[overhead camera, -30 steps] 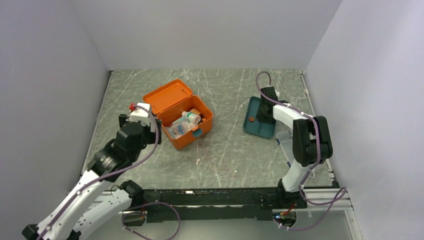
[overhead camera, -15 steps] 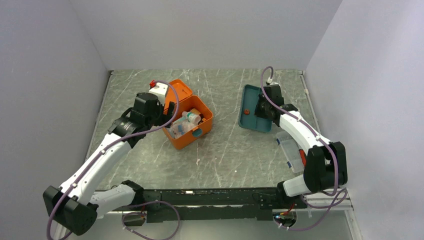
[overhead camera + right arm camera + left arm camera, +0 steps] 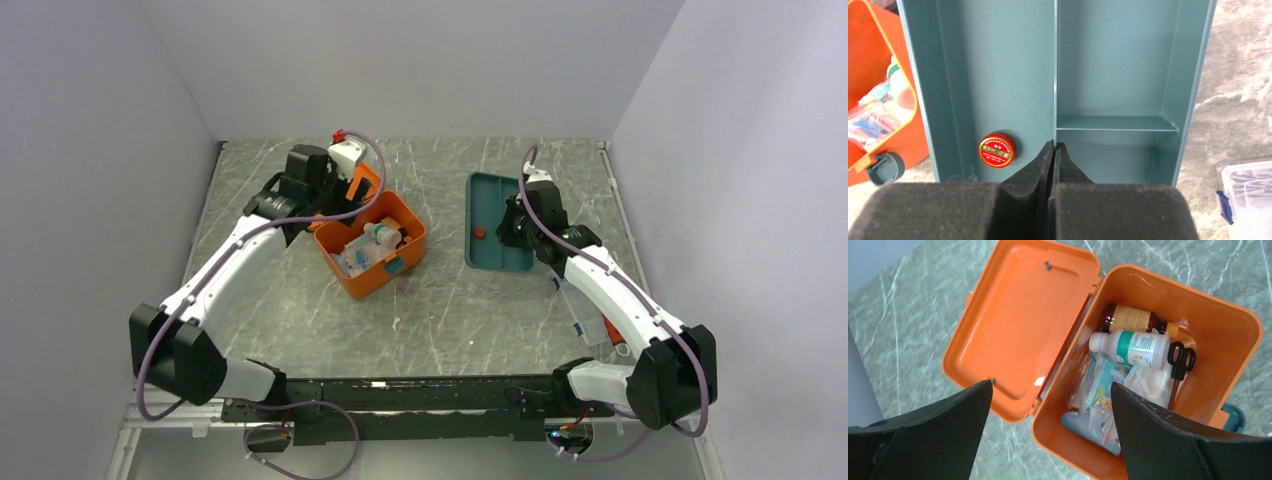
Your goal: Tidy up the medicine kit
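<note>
The medicine kit point(image 3: 372, 258), an orange box, stands open at centre left, its lid point(image 3: 1020, 325) laid back flat. Inside lie a brown bottle point(image 3: 1130, 317), a white bottle point(image 3: 1130, 343), black-handled scissors point(image 3: 1180, 359) and plastic packets point(image 3: 1105, 390). My left gripper point(image 3: 335, 195) hangs open above the lid's hinge side, nothing between its fingers point(image 3: 1051, 385). My right gripper point(image 3: 510, 228) is shut on the centre divider of the teal divided tray point(image 3: 490, 185), its tips point(image 3: 1054, 144) pinching that wall. A small round red tin point(image 3: 997, 149) lies in the tray's left compartment.
A clear plastic box with blue clips point(image 3: 580, 300) sits on the table under my right arm, its corner showing in the right wrist view point(image 3: 1248, 200). Something red-orange point(image 3: 613, 333) lies beside it. Grey walls close in the table on three sides.
My left arm has swung from the kit's left side forward to above the lid. My right gripper has lifted the teal tray, moved it leftward and turned it straight.
</note>
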Action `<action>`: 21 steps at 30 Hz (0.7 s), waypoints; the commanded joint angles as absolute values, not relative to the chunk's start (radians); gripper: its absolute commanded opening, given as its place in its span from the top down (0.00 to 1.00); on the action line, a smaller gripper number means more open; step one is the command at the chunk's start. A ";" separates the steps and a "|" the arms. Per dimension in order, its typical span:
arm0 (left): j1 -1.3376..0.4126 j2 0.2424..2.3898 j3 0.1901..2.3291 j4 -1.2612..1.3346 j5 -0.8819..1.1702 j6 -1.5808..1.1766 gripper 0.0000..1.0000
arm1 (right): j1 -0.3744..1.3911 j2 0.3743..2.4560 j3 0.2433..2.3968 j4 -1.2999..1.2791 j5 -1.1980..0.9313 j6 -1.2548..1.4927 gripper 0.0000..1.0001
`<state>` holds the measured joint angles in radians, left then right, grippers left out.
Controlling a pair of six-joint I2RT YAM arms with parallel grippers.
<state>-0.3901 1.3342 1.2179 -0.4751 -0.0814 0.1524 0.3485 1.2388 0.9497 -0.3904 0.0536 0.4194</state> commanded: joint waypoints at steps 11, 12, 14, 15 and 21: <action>-0.360 1.594 1.381 -0.510 0.096 0.278 0.23 | 0.383 1.126 0.920 -0.417 0.054 0.409 1.00; -0.360 1.603 1.383 -0.510 0.098 0.275 0.24 | 0.384 1.122 0.918 -0.416 0.054 0.408 1.00; -0.360 1.614 1.381 -0.508 0.100 0.272 0.27 | 0.384 1.121 0.916 -0.417 0.053 0.408 1.00; -0.360 1.621 1.383 -0.508 0.099 0.269 0.28 | 0.386 1.122 0.916 -0.419 0.052 0.408 1.00; -0.359 1.657 1.375 -0.508 0.113 0.259 0.38 | 0.395 1.127 0.917 -0.421 0.058 0.408 1.00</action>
<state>-0.3614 1.6413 1.3380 -0.5125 0.0799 0.2527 0.3874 1.1507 0.9176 -0.4408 0.0505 0.4183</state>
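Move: Ahead of the left hand by about 5 cm, 3 cm to its right and 12 cm below is the hinge-side rim of the open orange box; its lid lies around 10 cm ahead and 15 below, the white bottle inside 2 cm ahead, 8 right and 17 below. The box's middle is roughly 27 cm left of the right hand, 1 ahead and 10 below; the red cap sits 5 cm left of that hand, 1 ahead and 3 below. Dropping towards the hinge-side rim of the orange box, the left hand first eases forward and right, then sinks about 8 cm in all, fingers tipping some 10 degrees further down and closing by roughly a third to straddle the rim from above, one over the lid, one over the inside. The shut right fingers keep pinching the green tray's divider and draw the tray back about 2.5 cm. ##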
